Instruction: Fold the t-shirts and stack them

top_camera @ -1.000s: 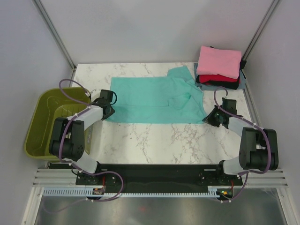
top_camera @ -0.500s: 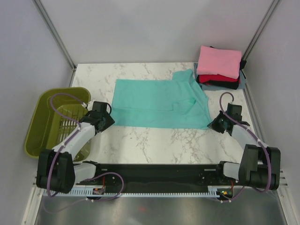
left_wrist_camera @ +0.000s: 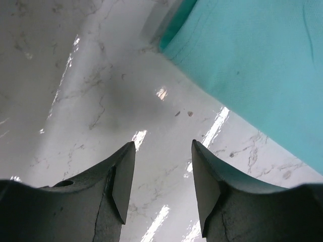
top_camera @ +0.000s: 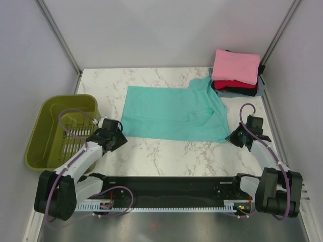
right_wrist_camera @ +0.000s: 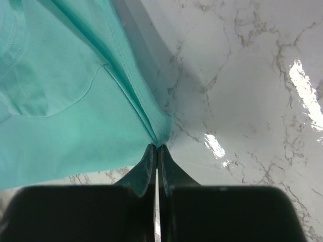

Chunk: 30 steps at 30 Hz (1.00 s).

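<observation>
The teal t-shirt [top_camera: 171,112] lies spread flat in the middle of the marble table. My right gripper [top_camera: 233,137] is shut on its near right corner [right_wrist_camera: 160,132]; the cloth runs into the closed fingertips in the right wrist view. My left gripper [top_camera: 120,138] is open and empty just off the shirt's near left corner; the left wrist view shows the teal edge [left_wrist_camera: 242,70] ahead of and apart from the open fingers [left_wrist_camera: 123,181]. A stack of folded shirts, pink [top_camera: 236,65] on top, then red [top_camera: 233,84], black and grey-blue, sits at the back right.
An olive-green plastic basket [top_camera: 41,126] stands at the left edge of the table beside my left arm. Metal frame posts rise at the back corners. White marble table [top_camera: 166,154] lies between the shirt and the arm bases.
Both grippers moved toward the near edge and the shirt slid with them. The left gripper was already part open and has opened a little wider; the right still holds its corner.
</observation>
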Tool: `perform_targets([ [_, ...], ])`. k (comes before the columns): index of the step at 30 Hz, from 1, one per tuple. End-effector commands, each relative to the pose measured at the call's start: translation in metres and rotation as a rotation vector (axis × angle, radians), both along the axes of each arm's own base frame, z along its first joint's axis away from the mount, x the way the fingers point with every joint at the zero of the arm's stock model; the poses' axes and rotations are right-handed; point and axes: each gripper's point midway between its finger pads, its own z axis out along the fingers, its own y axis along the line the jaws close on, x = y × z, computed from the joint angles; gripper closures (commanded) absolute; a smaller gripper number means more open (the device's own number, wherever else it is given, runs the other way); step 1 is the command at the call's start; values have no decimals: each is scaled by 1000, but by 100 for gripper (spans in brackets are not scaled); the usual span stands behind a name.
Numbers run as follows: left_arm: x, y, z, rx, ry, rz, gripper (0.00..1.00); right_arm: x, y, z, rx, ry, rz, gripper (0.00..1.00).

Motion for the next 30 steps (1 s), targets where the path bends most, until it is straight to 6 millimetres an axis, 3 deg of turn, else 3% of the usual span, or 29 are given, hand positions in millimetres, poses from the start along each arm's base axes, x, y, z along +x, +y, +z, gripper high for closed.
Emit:
perform_targets([
  [1,23,-4,2,-25,-63,57,43,5,1,2,12,-4,11,100],
  [5,39,-4,3,-23,-106,74,43,7,1,3,11,-15,22,100],
  [21,63,6,-7,34,-131,149,43,14,7,-11,36,-4,77,100],
  [30,74,-1,-21,23,-99,150,48,17,10,-15,55,1,91,100],
])
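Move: My open left hand is heading for the teal shirt's near-left corner, about 6 cm ahead, 3 cm to its left and 2 cm lower. The green bin's middle is some 7 cm ahead and 32 cm to that hand's left. My right hand already pinches the near-right corner at its fingertips, with the other corner roughly 55 cm to its left and 1 cm ahead; the pink-topped stack stands some 36 cm ahead and 4 cm right of it. I bring my left hand about 6 cm forward, sinking some 2 cm over the first half and then skimming level, fingers staying open, until they straddle the shirt's near hem just right of its corner. Meanwhile my right hand keeps its pinch and lowers its corner about 2 cm, easing it a centimetre left. ##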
